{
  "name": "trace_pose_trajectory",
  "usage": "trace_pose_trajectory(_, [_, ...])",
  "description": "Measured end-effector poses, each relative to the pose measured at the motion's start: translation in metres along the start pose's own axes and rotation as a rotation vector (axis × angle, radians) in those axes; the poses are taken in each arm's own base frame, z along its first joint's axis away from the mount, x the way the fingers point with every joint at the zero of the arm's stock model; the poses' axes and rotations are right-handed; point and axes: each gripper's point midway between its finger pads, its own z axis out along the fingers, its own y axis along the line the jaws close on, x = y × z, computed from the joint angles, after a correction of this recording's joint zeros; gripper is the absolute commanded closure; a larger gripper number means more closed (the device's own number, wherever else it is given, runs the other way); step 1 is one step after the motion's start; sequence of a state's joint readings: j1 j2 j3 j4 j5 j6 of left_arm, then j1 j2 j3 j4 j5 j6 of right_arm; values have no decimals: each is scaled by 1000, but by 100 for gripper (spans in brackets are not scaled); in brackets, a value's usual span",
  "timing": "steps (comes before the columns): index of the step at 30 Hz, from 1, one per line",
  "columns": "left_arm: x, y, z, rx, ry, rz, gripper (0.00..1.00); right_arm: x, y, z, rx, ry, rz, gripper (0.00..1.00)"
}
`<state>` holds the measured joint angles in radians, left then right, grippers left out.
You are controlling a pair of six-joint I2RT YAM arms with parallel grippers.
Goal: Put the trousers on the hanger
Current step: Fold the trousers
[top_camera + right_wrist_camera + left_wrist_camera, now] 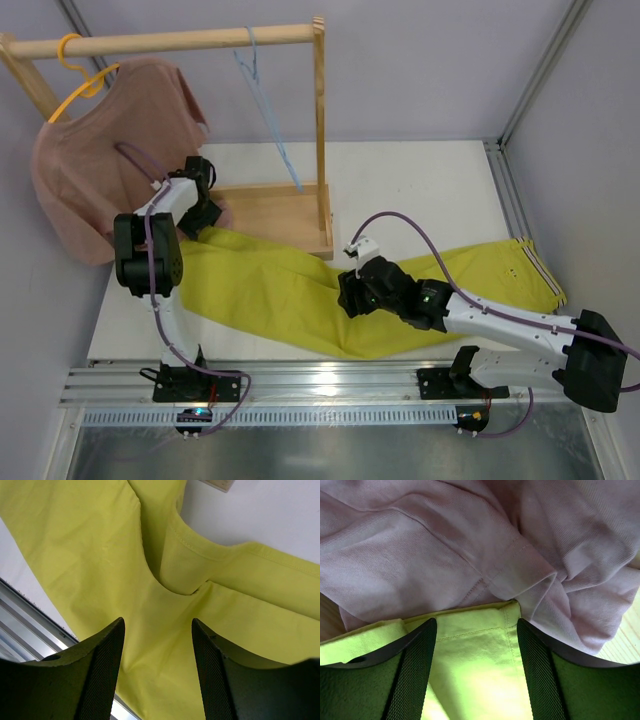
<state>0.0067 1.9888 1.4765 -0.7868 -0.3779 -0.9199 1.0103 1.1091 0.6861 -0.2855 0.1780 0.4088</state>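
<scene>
The yellow-green trousers [280, 285] lie flat across the white table [420, 190], legs to the left and the striped waistband at the right. The light-blue hanger [268, 120] hangs from the wooden rail, empty. My left gripper [203, 218] is low at a leg end, beside the pink shirt's edge. In the left wrist view it [477, 622] is open, its fingers either side of the hemmed cuff [470, 650]. My right gripper [350, 292] hovers over the crotch. In the right wrist view it [157, 622] is open above the trousers [75, 540], holding nothing.
A wooden rack stands at the back left, with its rail [180, 42] above and its base tray [270, 215] touching the trousers. A dusty-pink T-shirt [90, 170] on a yellow hanger [80, 75] hangs beside the left gripper [445, 540]. A metal rail [330, 385] runs along the near edge.
</scene>
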Motion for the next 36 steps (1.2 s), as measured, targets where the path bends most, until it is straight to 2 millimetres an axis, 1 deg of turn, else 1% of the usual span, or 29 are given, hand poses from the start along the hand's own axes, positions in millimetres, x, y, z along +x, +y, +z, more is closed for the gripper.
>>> trace_pose_trajectory(4, [2, -3, -1, 9, 2, -8, 32, -2, -2, -1, 4, -6, -9, 41])
trace_pose_trajectory(9, [10, -12, -6, 22, 1, 3, 31, -2, -2, 0, 5, -6, -11, 41])
trace_pose_trajectory(12, [14, -13, -8, 17, 7, 6, 34, -1, -2, 0, 5, -4, -12, 41])
trace_pose_trajectory(18, [15, -7, -7, -22, 7, 15, 51, -1, -3, 0, 7, -5, -15, 41])
trace_pose_trajectory(19, [15, -5, -7, -29, 8, 18, 58, -2, -4, 0, 8, -6, -14, 41])
trace_pose_trajectory(21, [16, -3, -7, -36, 9, 20, 65, -2, -4, 0, 9, -7, -12, 41])
trace_pose_trajectory(22, [16, -3, -7, -39, 10, 22, 72, -2, -4, 0, 10, -7, -12, 41])
trace_pose_trajectory(24, [17, 0, -7, -49, 11, 26, 77, -2, -4, 0, 10, -7, -11, 41])
trace_pose_trajectory(26, [17, 3, -8, -60, 11, 30, 79, -3, -4, 0, 9, -8, -11, 41])
trace_pose_trajectory(28, [17, 6, -8, -74, 9, 34, 89, -3, -4, -1, 8, -11, -10, 41])
trace_pose_trajectory(30, [17, 9, -9, -88, 7, 38, 96, -4, -4, -2, 6, -15, -9, 41])
trace_pose_trajectory(34, [13, 17, -17, -105, -6, 40, 99, -6, -3, -3, 2, -20, -4, 41])
trace_pose_trajectory(36, [10, 20, -25, -106, -24, 34, 100, -5, -2, -3, -1, -19, 0, 41])
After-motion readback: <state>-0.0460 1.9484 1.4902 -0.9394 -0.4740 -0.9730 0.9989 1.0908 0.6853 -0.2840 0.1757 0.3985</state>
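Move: The trousers' far waistband corner lies at the edge of my open left fingers, about 2 cm ahead, 2 cm to the right and 1 cm below. The pink shirt's lower fold crowds in about 4 cm ahead and 2 cm to the left, level with my hand. The wooden tray's middle is some 16 cm to the right, 2 cm ahead and 3 cm down. From my right hand that corner is roughly 22 cm ahead, 35 cm left and 8 cm lower. I slide my open left hand level to the right by about 2 cm to bring the trousers' corner between the pads. Then I draw back nearly 3 cm and a little left while shutting the fingers fully to pinch the yellow cloth beside the pink shirt. At the very end I start to lift, about 2 cm, the wrist tilting slightly. ##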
